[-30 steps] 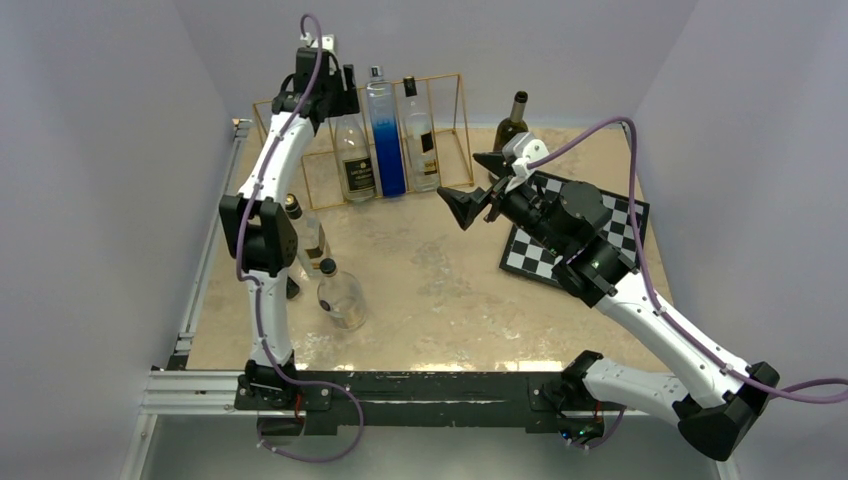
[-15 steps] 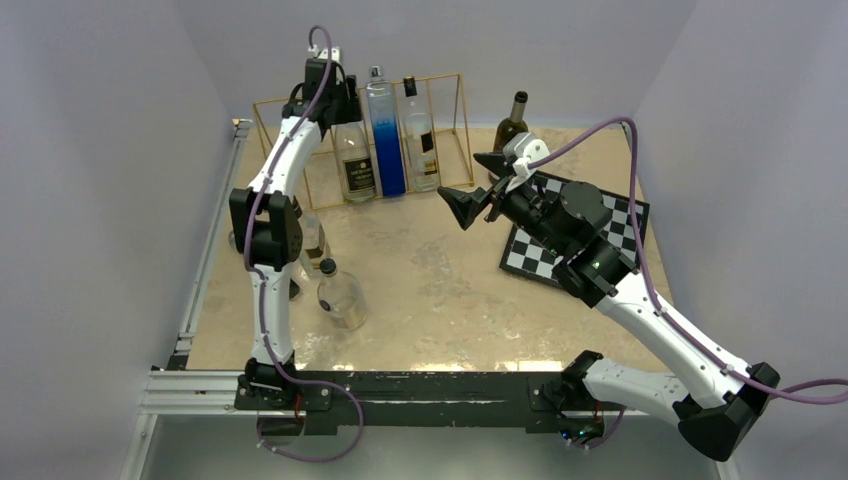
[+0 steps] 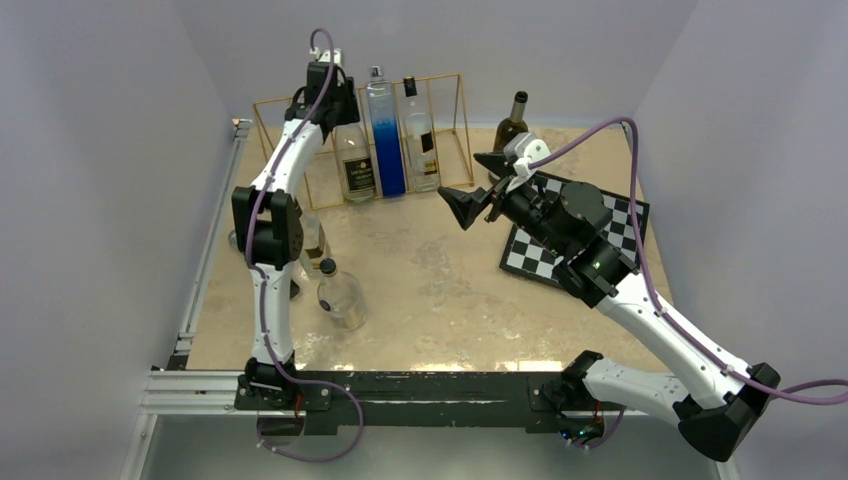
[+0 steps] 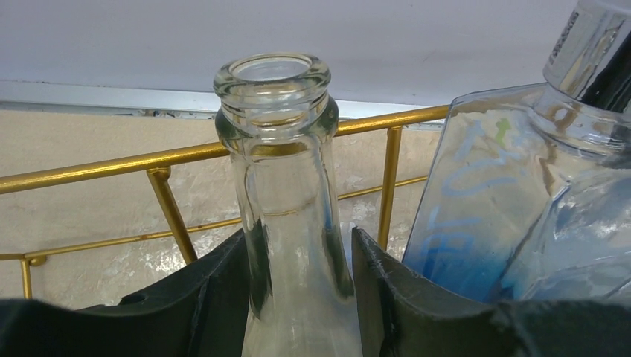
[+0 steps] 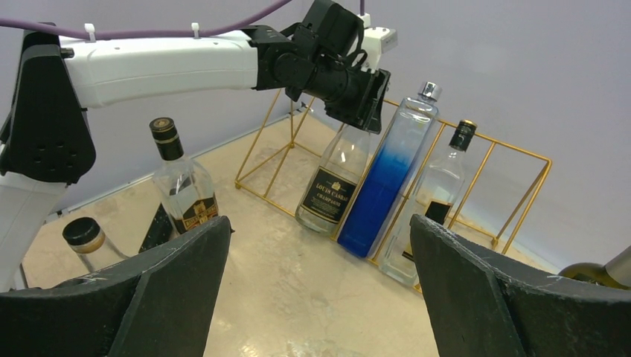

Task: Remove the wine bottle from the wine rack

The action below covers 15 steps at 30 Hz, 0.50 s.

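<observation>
The wine bottle [image 3: 355,160] is clear glass with a black label and stands in the gold wire wine rack [image 3: 455,100], leftmost of three bottles there. In the left wrist view its open-topped neck [image 4: 279,149] rises between my two black fingers, which press against both sides of it, with the rack's rail [image 4: 111,165] behind. My left gripper [image 3: 340,100] is shut on that neck; the right wrist view shows it [image 5: 357,93] over the bottle [image 5: 335,186]. My right gripper [image 3: 465,178] hovers open and empty over the table's middle, facing the rack [image 5: 521,152].
A blue bottle [image 3: 385,140] and a clear black-capped bottle [image 3: 420,140] stand right beside the held one. A dark green bottle [image 3: 513,120] stands right of the rack, near a chessboard [image 3: 620,215]. Two more bottles [image 3: 342,295] [image 3: 312,235] sit by the left arm.
My left gripper reached a little further over the rack and its fingers narrowed onto the clear bottle's neck. The right arm stayed still.
</observation>
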### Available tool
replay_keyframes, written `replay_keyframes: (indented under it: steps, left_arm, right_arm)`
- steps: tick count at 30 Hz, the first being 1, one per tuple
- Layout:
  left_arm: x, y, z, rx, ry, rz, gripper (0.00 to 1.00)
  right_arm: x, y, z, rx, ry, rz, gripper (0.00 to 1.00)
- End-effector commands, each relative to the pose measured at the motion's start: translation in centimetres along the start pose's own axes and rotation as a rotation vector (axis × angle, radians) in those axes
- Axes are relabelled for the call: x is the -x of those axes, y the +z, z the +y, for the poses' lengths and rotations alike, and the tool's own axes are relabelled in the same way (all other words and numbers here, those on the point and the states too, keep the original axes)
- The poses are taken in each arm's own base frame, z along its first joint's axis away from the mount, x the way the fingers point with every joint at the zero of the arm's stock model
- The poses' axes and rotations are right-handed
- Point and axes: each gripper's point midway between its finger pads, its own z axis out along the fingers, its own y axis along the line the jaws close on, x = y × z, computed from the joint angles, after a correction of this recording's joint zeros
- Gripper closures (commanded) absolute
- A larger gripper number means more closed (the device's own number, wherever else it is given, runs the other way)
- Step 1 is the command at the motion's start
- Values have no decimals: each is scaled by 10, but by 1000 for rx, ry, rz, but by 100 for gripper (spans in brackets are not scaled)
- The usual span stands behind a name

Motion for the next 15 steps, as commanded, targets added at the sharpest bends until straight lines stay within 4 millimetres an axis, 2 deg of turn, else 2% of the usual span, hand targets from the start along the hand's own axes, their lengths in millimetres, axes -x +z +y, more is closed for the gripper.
replay_keyframes:
  steps: [1, 3, 7, 15]
  left_arm:
    - [24, -20, -5, -37, 13, -76, 88]
    - [37, -36, -8, -57, 15, -122, 100]
    - [60, -67, -20, -115, 22, -199, 100]
    - [87, -120, -38, -176, 78, -304, 100]
  right_arm:
    - [17, -5, -1, -12, -9, -51, 6]
    - [17, -4, -2, -14, -11, -52, 6]
    - [15, -4, -3, -22, -13, -48, 6]
    - [13, -7, -7, -43, -19, -45, 5]
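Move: The left fingers are already around the neck of the clear champagne bottle leaning in the rack; its middle is about 10 cm below and 3 cm back from them, neither left nor right. The blue bottle stands roughly 8 cm to its right, the black-capped bottle some 17 cm right, both level with it front to back. From the right hand, the champagne bottle is about 32 cm ahead, 25 cm left and 33 cm below. Keeping its pinch on the champagne bottle's neck, the left hand draws the bottle back and up out of its leaning place in the rack, away from the back rail: about 5 cm back and 4 cm up, slow at first, then quicker. The wrist tips up a little and turns some 5 degrees clockwise; the grip neither opens nor closes. ##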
